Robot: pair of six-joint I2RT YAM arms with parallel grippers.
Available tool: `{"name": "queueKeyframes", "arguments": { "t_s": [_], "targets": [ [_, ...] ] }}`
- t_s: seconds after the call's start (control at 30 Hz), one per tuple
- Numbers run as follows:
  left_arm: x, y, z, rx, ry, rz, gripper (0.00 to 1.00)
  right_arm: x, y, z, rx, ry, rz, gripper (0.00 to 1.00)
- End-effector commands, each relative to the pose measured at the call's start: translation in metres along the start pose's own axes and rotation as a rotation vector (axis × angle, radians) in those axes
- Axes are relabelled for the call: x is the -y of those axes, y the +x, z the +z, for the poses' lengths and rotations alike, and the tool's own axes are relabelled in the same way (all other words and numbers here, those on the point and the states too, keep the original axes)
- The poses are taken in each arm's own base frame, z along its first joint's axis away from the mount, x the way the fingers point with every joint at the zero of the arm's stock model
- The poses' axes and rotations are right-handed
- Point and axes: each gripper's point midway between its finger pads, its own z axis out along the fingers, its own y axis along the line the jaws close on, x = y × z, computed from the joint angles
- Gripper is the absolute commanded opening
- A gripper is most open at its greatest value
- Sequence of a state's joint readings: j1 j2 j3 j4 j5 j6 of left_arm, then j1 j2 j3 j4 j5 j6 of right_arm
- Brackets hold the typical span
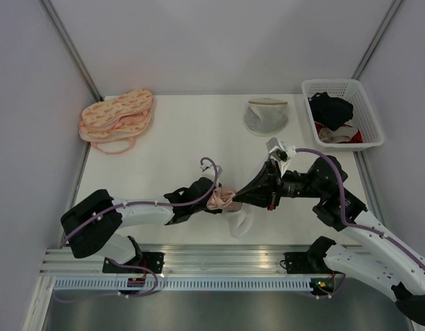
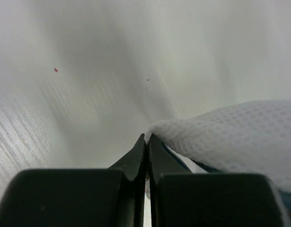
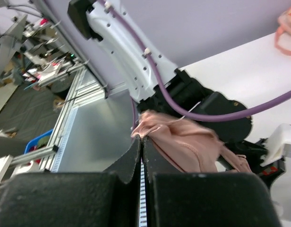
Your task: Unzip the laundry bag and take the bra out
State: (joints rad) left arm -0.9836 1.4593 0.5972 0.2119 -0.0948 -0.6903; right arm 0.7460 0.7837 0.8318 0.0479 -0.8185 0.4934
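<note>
The bra [image 1: 221, 200], small and pale pink, hangs bunched between my two grippers above the table's near middle. My right gripper [image 1: 234, 199] is shut on it; in the right wrist view its tips [image 3: 141, 140] pinch a fold of the bra [image 3: 192, 146]. The laundry bag [image 1: 241, 223], white translucent mesh, droops just below and to the right of the bra. My left gripper [image 1: 209, 201] is shut on the bag's edge; in the left wrist view the laundry bag [image 2: 240, 142] runs off to the right from the closed tips [image 2: 147, 137]. The zip is not visible.
A stack of peach-orange patterned bras [image 1: 117, 117] lies at the back left. A greyer round mesh bag [image 1: 265, 116] sits at the back, right of centre. A white basket [image 1: 370, 117] with dark and red clothes stands at the back right corner. Walls enclose three sides.
</note>
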Motion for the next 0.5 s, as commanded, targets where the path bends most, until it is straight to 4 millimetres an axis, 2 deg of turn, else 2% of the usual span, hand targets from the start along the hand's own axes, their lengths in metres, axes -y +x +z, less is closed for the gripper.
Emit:
{"name": "queueKeyframes", "arguments": {
  "t_s": [0.0, 0.03, 0.07, 0.13, 0.17, 0.27, 0.3, 0.33, 0.37, 0.4, 0.43, 0.47],
  "targets": [
    [-0.014, 0.006, 0.002, -0.003, -0.057, -0.015, 0.02, 0.001, -0.044, -0.009, 0.105, 0.131, -0.137, 0.00],
    [-0.015, 0.007, 0.001, -0.002, -0.060, -0.015, 0.02, 0.011, -0.053, -0.013, 0.136, 0.210, -0.137, 0.00],
    [-0.015, 0.006, 0.001, 0.000, -0.060, -0.014, 0.02, 0.030, -0.065, -0.024, 0.198, 0.353, -0.143, 0.00],
    [-0.017, 0.008, 0.000, -0.008, -0.069, -0.011, 0.02, 0.042, -0.078, -0.039, 0.277, 0.466, -0.160, 0.00],
    [-0.017, 0.008, 0.000, -0.007, -0.068, -0.012, 0.02, 0.050, -0.093, -0.055, 0.358, 0.571, -0.174, 0.00],
    [-0.018, 0.009, -0.001, -0.010, -0.069, -0.013, 0.02, 0.069, -0.108, -0.078, 0.435, 0.742, -0.161, 0.00],
    [-0.018, 0.009, -0.002, -0.009, -0.070, -0.013, 0.02, 0.082, -0.114, -0.092, 0.473, 0.854, -0.150, 0.00],
    [-0.018, 0.009, -0.002, -0.011, -0.070, -0.013, 0.02, 0.085, -0.120, -0.098, 0.490, 0.893, -0.153, 0.00],
    [-0.017, 0.008, -0.002, -0.011, -0.070, -0.013, 0.02, 0.097, -0.116, -0.099, 0.469, 0.948, -0.142, 0.01],
    [-0.016, 0.006, -0.004, -0.008, -0.067, -0.012, 0.02, 0.110, -0.121, -0.115, 0.502, 1.062, -0.132, 0.00],
    [-0.015, 0.005, -0.005, -0.013, -0.068, -0.012, 0.02, 0.114, -0.127, -0.122, 0.520, 1.117, -0.130, 0.00],
    [-0.014, 0.004, -0.006, -0.013, -0.068, -0.010, 0.02, 0.130, -0.123, -0.128, 0.504, 1.206, -0.118, 0.00]
  ]
}}
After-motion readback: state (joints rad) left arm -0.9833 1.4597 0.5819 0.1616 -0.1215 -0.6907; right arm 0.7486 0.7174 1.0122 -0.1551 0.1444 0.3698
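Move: The right hand already grips the bra, which hangs mostly 8 cm below it, about 3 cm forward and 3 cm left. The laundry bag lies some 30 cm beneath that hand, about 7 cm ahead and 3 cm right; the grey mesh bag is roughly 40 cm ahead and 14 cm right. From the left hand, already pinching the laundry bag's edge, the bag's middle is about 6 cm right and 4 cm back, the bra some 22 cm above and 8 cm back. Forward and to the right, climbing as it goes, the right hand sweeps the pinched bra away from the left hand, about 16 cm in all and gathering speed, swinging its fingers some 55 degrees clockwise from leftward to forward-left. The left hand keeps its pinch on the laundry bag's edge, easing down and left a centimetre or two. ##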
